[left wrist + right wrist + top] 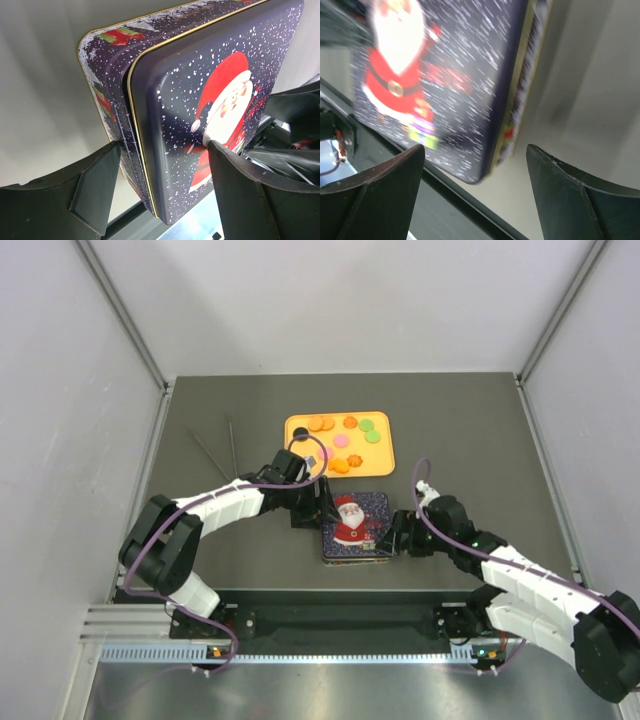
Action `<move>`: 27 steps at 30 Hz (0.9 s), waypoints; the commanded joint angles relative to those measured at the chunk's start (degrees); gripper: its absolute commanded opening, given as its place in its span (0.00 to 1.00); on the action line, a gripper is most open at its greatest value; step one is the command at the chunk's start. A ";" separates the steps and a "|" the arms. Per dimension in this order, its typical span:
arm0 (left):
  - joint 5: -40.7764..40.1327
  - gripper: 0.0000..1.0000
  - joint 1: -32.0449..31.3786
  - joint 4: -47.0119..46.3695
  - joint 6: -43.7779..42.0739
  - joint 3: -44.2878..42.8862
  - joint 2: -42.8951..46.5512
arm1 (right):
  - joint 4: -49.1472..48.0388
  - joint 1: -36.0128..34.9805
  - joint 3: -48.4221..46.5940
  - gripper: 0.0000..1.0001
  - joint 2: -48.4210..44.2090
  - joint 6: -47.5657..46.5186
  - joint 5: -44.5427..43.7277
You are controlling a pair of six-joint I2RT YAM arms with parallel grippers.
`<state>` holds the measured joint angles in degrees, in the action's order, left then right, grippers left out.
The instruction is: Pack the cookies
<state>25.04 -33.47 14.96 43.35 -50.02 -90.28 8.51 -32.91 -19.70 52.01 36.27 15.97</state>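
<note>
The cookies [341, 441], small orange, pink and green discs, lie on an orange tray [300, 445] behind the middle of the table. In front of the tray sits a dark blue Santa tin [357, 525] with its lid on. My left gripper [318, 512] straddles the tin's left edge. In the left wrist view one finger [100, 185] presses the side wall of the tin [190, 90], and the other rests on the lid; the left gripper [165, 145] is shut on the tin. My right gripper [395, 540] stands open at the right edge. The right gripper [475, 147] is clear of the blurred tin [460, 75].
Two thin dark sticks [222, 450] lie on the table to the left of the tray. A small black round thing [300, 432] sits at the tray's left end. White walls close in the table on the left, right and back.
</note>
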 commanded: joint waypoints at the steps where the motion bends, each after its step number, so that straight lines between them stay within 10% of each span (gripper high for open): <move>1: 0.80 0.75 -0.45 -2.74 -0.11 0.63 -0.69 | -3.40 -0.58 2.21 0.81 -1.64 3.01 1.52; 22: -0.34 0.75 -1.24 -2.39 -0.20 0.10 0.02 | -7.99 0.65 2.21 0.39 -3.67 8.73 10.75; 27: -0.60 0.75 -1.24 -1.87 -0.73 0.01 0.02 | -7.20 1.62 2.30 0.47 -4.28 8.47 11.02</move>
<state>24.88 -33.61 14.50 43.27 -50.02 -90.50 6.70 -31.70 -16.49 49.67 44.23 23.42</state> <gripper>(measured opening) 0.754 0.459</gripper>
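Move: The tin with its Santa lid lies between the hands. From the right hand its middle is about 8 cm left, 2 cm ahead and 3 cm below. Beyond the tin, the orange cookie tray is centred about 22 cm ahead and 12 cm left of the right hand, and 5 cm below. The left gripper stands about 6 cm ahead and 15 cm left, level with it. From the left hand the tin's middle is some 6 cm right, 4 cm back and 3 cm below. Back about 2 cm and a little left, the right hand works towards the tin's near right corner. It dips about 1 cm at first, then climbs back, tilting about 10 degrees as its left side rises. Its wide-open fingers close to roughly half, one over the lid and one at the side, coming onto that corner. The left hand stays put, fingers still astride the tin's left edge. ##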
